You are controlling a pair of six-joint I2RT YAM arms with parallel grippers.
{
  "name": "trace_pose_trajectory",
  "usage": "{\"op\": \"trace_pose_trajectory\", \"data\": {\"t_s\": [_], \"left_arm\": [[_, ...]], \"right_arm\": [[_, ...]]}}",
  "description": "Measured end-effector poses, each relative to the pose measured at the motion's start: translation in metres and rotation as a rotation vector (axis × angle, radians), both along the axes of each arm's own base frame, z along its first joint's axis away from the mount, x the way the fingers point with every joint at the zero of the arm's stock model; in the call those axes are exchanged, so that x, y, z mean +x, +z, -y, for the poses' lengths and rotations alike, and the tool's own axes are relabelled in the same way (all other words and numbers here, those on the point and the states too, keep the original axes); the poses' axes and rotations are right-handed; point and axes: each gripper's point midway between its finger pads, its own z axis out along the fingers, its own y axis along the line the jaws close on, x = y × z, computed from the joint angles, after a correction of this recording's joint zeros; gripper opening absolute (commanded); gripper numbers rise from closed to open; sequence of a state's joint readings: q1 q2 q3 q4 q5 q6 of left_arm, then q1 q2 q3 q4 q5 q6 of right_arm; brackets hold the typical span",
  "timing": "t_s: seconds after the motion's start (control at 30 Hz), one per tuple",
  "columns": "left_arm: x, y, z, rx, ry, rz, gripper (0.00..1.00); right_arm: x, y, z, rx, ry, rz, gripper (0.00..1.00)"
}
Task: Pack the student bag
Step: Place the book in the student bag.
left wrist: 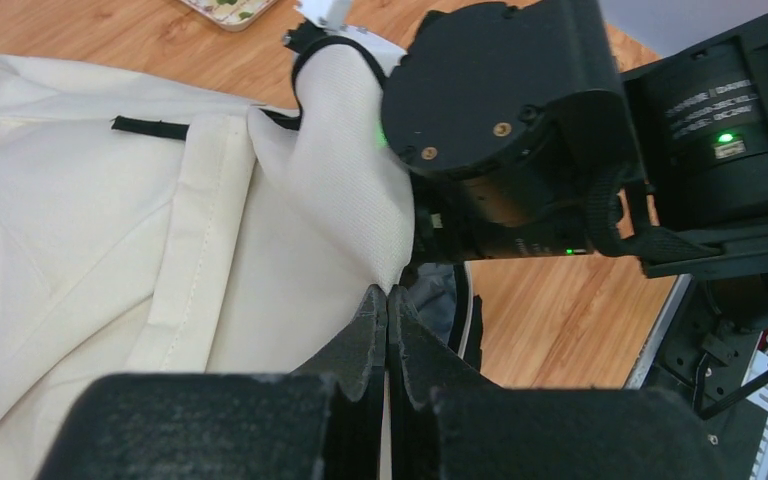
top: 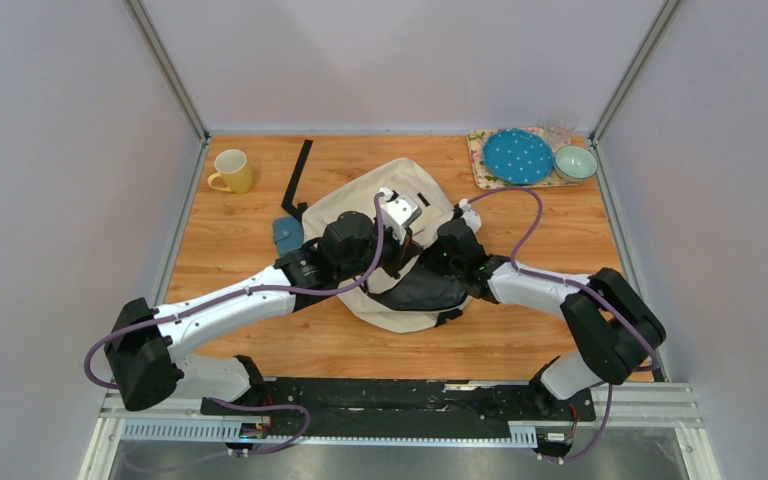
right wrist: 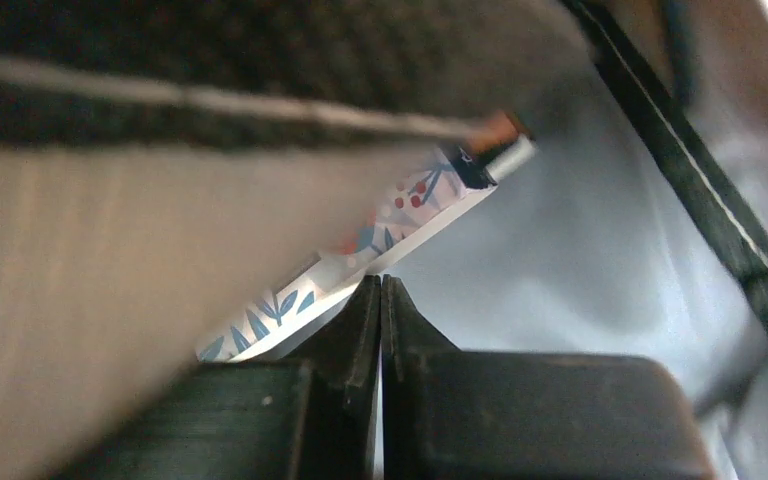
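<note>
The student bag, a cream fabric backpack, lies in the middle of the table with its dark opening toward the arms. My left gripper is shut on the cream edge of the bag, which stands pulled up from the fingertips. My right gripper is inside the bag, shut with nothing between its fingers. Just past its tips, a flat item with blue leaves and red berries leans against the grey lining. From above, the right wrist reaches into the opening and its fingers are hidden.
A yellow mug stands at the back left. A black strap and a small teal pouch lie left of the bag. At the back right, a tray holds a blue dotted plate, with a green bowl and a glass beside it.
</note>
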State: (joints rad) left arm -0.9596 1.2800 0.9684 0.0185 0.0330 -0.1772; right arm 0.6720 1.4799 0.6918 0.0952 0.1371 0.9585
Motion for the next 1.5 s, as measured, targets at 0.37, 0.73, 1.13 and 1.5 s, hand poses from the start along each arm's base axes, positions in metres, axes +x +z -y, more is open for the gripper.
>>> {"op": "trace_pose_trajectory", "data": {"t_s": [0.37,0.73,1.13,1.5], "left_arm": [[-0.002,-0.007,-0.005,0.014,0.008,-0.007,0.00],[-0.008,-0.023,-0.009,0.019,0.004,-0.044,0.09],[-0.039,-0.052,-0.020,0.038,-0.045,-0.186,0.76],[-0.030,-0.066,-0.084,0.104,0.197,-0.143,0.80]], "right_arm": [[0.021,-0.006,-0.006,-0.088,0.092,0.144,0.39],[-0.056,0.055,0.043,0.060,0.067,0.250,0.64],[-0.098,0.051,0.160,-0.121,-0.311,0.181,0.72],[-0.102,0.050,0.157,-0.134,-0.286,0.155,0.73]]}}
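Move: The book lies in the bag with its middle roughly 8 cm ahead of the right hand, 6 cm to its left and a little below; its near edge is just at the closed fingertips. The black buckle on the bag's near side is some 7 cm back and 4 cm to the right of them. The left hand pinches the raised flap; the bag's middle is about 12 cm ahead of it, 5 cm left and 20 cm down, and the book about 14 cm ahead, 4 cm left. With closed fingers at the book's edge, the right hand pushes a last 3 cm or so forward and slightly left into the bag, then turns back and backs out of the mouth, rising and swinging about 18 cm to the right, opening its fingers and turning some 20 degrees clockwise. The left hand keeps its pinch while it eases the flap down a couple of centimetres, then opens to let go of the cloth, drawing back a little before moving some 8 cm left and farther down, clear of the flap. ##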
